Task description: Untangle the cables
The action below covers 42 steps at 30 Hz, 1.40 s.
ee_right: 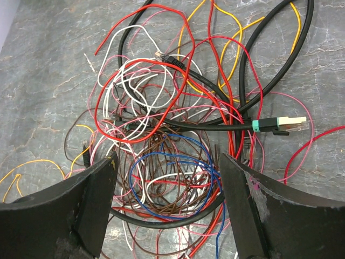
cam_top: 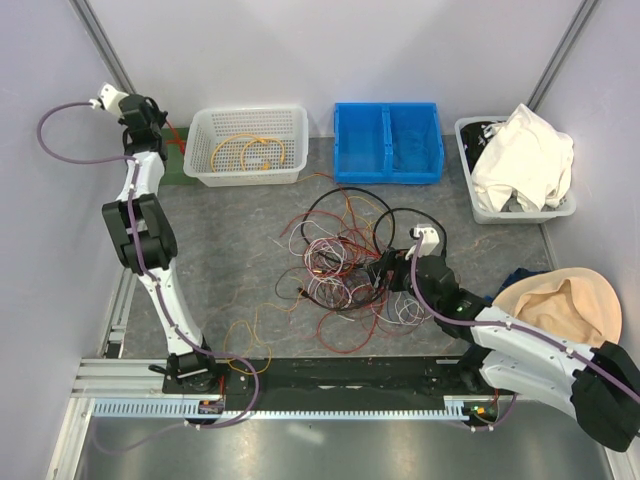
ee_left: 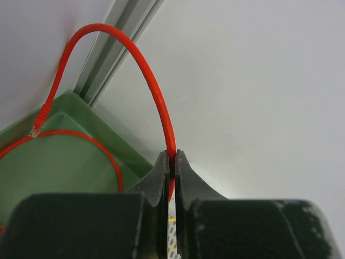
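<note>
A jumble of cables (cam_top: 345, 255), red, black, white, pink, brown, blue and yellow, lies on the grey table in the middle. My right gripper (cam_top: 385, 270) is open over its right side; in the right wrist view the tangle (ee_right: 178, 135) lies between and beyond the spread fingers (ee_right: 97, 189). My left gripper (cam_top: 150, 118) is at the far left corner, over a green bin (cam_top: 180, 160). It is shut on a red cable (ee_left: 156, 91) that arcs up from the jaws and drops into the green bin (ee_left: 59, 162).
A white basket (cam_top: 250, 145) holds yellow and orange cables. A blue two-compartment bin (cam_top: 388, 140) stands beside it. A grey bin with white cloth (cam_top: 515, 165) is at the back right. A tan cloth (cam_top: 565, 305) lies at the right. White walls enclose the table.
</note>
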Each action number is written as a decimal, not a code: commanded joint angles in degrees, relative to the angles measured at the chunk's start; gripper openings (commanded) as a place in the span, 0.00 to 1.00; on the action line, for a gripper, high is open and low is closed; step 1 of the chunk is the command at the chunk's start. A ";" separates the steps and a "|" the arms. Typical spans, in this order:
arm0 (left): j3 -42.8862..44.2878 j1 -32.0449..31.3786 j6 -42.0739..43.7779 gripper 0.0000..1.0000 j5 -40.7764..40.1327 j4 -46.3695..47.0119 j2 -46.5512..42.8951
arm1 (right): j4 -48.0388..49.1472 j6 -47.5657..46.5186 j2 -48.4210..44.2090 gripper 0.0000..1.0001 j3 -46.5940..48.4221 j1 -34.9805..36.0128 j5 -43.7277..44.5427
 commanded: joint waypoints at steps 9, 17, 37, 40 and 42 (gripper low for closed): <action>-1.93 0.05 3.47 0.02 -5.11 1.74 4.42 | 5.10 0.87 3.50 0.83 1.90 -1.52 -1.81; -1.84 0.05 4.62 0.35 -9.43 -5.90 4.77 | 5.37 1.22 3.24 0.83 1.72 -1.78 -2.78; -9.65 -1.01 2.52 1.00 -10.39 -11.10 -13.94 | 3.00 2.54 -3.52 0.82 1.11 -1.70 -5.42; -13.25 -1.62 1.11 1.00 -10.04 -11.27 -19.65 | 2.47 2.54 -5.11 0.82 1.11 -1.70 -6.03; -16.49 -2.24 0.15 1.00 -9.17 -11.36 -24.22 | 2.12 2.54 -5.46 0.82 1.28 -1.70 -6.65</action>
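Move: Below and slightly ahead of the left hand, which already holds the red cable, lies the green bin: its middle about 3 cm farther out, 2 cm to the left and 21 cm down, with another red cable curled inside it. The white basket stands some 25 cm to the hand's right and 3 cm farther out, about 20 cm lower. From the right hand the green bin lies roughly 44 cm ahead and 67 cm to the left, 8 cm lower. Lowering the red cable towards the green bin, the left hand sinks about 11 cm with a brief stop partway, tipping down some 15 degrees as its closed fingers open wide and let the cable go; then the hand climbs about 11 cm and draws back some 5 cm, empty. The right hand, fingers still open, dips 1 cm by the tangle, then rises about 4 cm and rolls slightly. ##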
